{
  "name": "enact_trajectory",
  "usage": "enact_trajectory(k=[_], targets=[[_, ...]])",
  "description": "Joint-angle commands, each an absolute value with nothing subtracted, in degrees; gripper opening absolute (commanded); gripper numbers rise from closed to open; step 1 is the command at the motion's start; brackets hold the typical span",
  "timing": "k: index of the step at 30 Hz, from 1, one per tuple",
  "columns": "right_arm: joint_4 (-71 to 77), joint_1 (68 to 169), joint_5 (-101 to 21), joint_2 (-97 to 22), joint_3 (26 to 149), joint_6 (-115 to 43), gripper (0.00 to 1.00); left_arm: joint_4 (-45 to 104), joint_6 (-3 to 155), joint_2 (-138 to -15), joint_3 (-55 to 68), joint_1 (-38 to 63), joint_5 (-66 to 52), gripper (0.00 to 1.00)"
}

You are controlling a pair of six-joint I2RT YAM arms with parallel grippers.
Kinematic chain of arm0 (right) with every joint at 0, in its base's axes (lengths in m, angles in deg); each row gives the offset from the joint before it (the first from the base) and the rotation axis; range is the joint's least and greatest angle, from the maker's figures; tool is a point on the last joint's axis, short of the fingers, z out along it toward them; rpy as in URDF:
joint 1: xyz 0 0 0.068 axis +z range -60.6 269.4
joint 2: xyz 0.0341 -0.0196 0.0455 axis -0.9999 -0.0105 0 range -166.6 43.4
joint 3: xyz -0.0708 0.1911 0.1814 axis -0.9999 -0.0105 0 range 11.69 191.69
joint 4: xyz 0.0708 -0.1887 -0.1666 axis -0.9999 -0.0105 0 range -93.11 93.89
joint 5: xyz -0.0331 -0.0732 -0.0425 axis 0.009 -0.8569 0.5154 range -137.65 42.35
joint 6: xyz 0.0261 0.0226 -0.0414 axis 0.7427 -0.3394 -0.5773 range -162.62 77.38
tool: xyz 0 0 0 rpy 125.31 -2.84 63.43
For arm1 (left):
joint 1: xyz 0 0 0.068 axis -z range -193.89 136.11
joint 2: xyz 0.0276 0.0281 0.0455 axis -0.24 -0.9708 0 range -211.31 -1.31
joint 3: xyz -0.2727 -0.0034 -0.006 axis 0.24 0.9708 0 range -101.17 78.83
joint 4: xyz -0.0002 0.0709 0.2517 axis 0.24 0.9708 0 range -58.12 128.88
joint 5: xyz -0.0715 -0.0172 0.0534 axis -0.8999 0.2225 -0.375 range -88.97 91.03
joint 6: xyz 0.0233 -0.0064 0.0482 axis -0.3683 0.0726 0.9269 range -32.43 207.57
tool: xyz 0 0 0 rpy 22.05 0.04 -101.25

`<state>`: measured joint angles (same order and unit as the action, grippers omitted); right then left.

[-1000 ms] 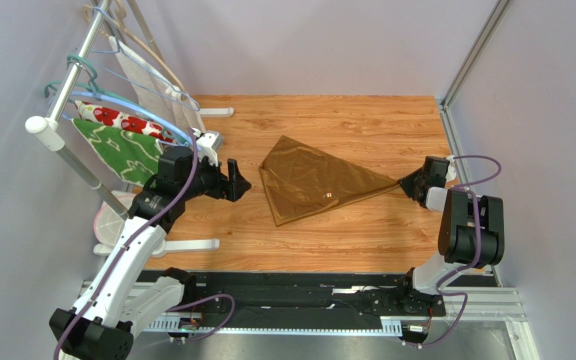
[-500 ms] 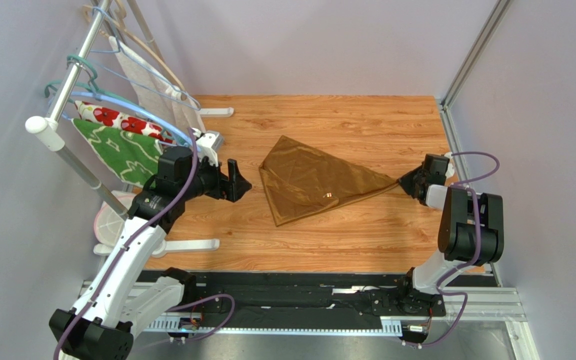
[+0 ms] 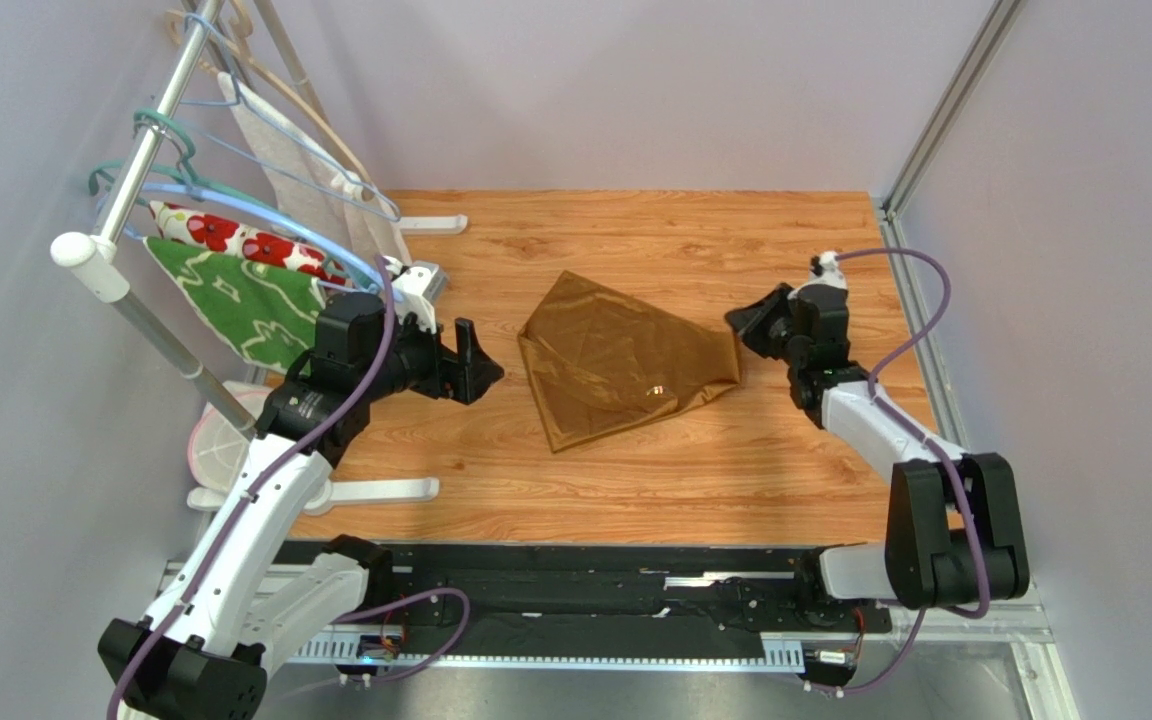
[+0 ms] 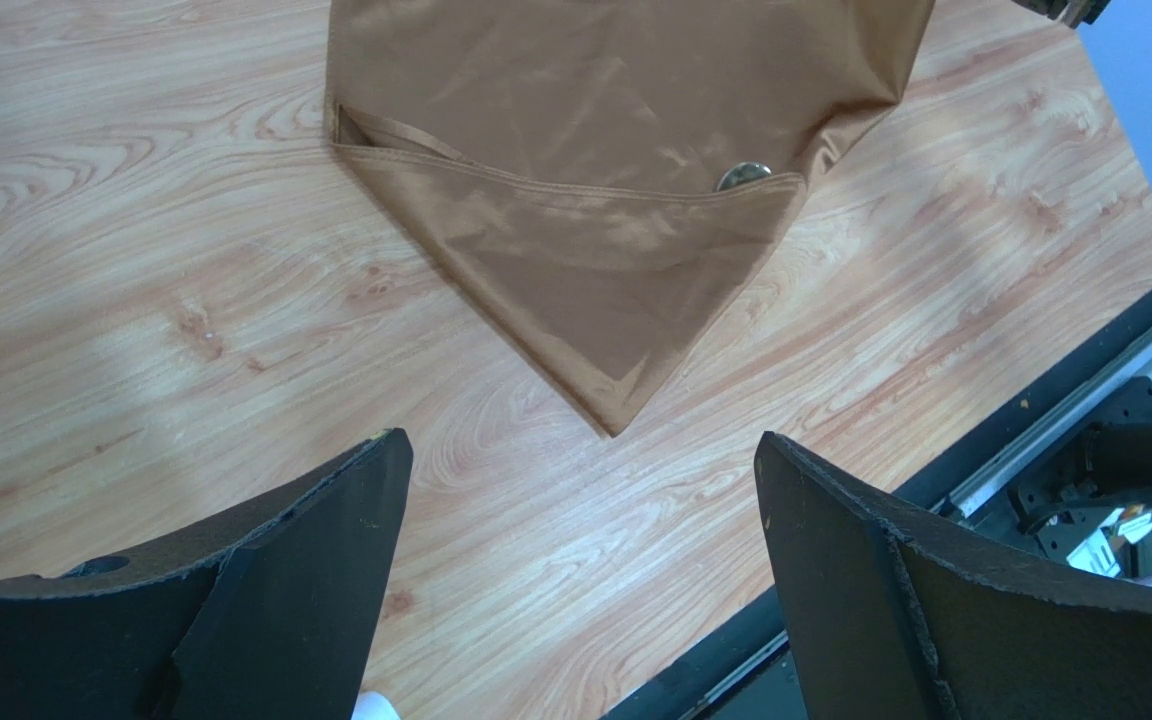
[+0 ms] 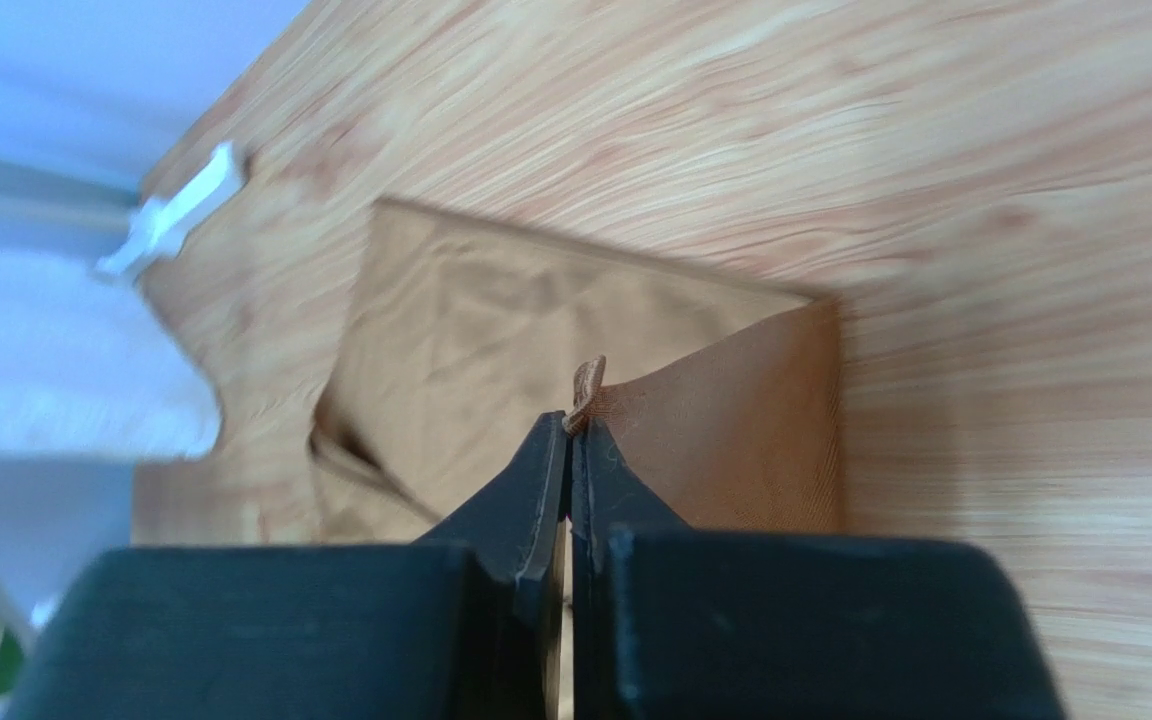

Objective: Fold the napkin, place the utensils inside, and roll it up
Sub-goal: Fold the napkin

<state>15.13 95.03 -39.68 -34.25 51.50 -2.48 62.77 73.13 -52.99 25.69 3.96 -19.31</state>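
The golden-brown napkin (image 3: 620,360) lies folded on the wooden table, and a small shiny utensil tip (image 3: 662,389) peeks from its front fold. The same metal tip (image 4: 743,176) shows in the left wrist view. My right gripper (image 3: 743,318) hangs over the cloth's right edge, shut on the lifted napkin corner (image 5: 587,383), which pokes out between the jaws of my right gripper (image 5: 573,428). The napkin (image 5: 492,338) spreads out below it. My left gripper (image 3: 483,360) hovers open left of the cloth. Only bare wood shows between the jaws of my left gripper (image 4: 579,450), short of the napkin (image 4: 612,120).
A clothes rack (image 3: 132,195) with hangers stands at the left, holding a green leaf-patterned cloth (image 3: 244,300) and a white cloth with red flowers (image 3: 222,233). Its white feet (image 3: 432,224) rest on the table. A wall post (image 3: 935,135) bounds the right. A black rail (image 3: 612,593) runs along the near edge.
My right gripper has swung left from the table's right edge, carrying the napkin's long right corner with it, so that point now lies back toward the cloth. The left arm has not moved.
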Motion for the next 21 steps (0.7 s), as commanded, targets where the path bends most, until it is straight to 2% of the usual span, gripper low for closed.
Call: enact_trajectory(k=[1, 12, 21], targets=[[14.17, 102.31, -41.76, -31.57, 55.36, -5.01, 0.00, 61.41, 73.07, -51.94, 25.57, 3.60, -20.06, 0.94], [14.08, 119.17, -43.34, -37.19, 61.16, -4.83, 0.00, 61.41, 73.15, -51.59, 25.57, 3.60, -20.06, 0.94], [14.61, 127.10, -44.84, -44.58, 66.61, -4.92, 0.00, 61.50, 73.15, -51.41, 25.57, 3.60, -19.80, 0.94]])
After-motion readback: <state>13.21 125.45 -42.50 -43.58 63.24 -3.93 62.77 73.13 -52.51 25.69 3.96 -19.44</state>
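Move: The right hand already holds the napkin's lifted corner about 12 cm above the table. It is being taken towards the middle of the napkin's left edge, some 31 cm to the left and 6 cm back. The spoon bowl shows 11 cm left and 6 cm back. The napkin's far corner lies about 26 cm left and 15 cm ahead, its near corner 28 cm left and 17 cm back. From the left hand, that edge's middle is roughly 6 cm ahead, 7 cm right and 22 cm below. Keeping the napkin's corner pinched between shut fingers, the right hand sweeps it left over the rest of the cloth towards the left edge, some 21 cm, drifting about 5 cm back. It rises a few centimetres, then starts to sink again, while the wrist turns nearly 30 degrees counter-clockwise. ##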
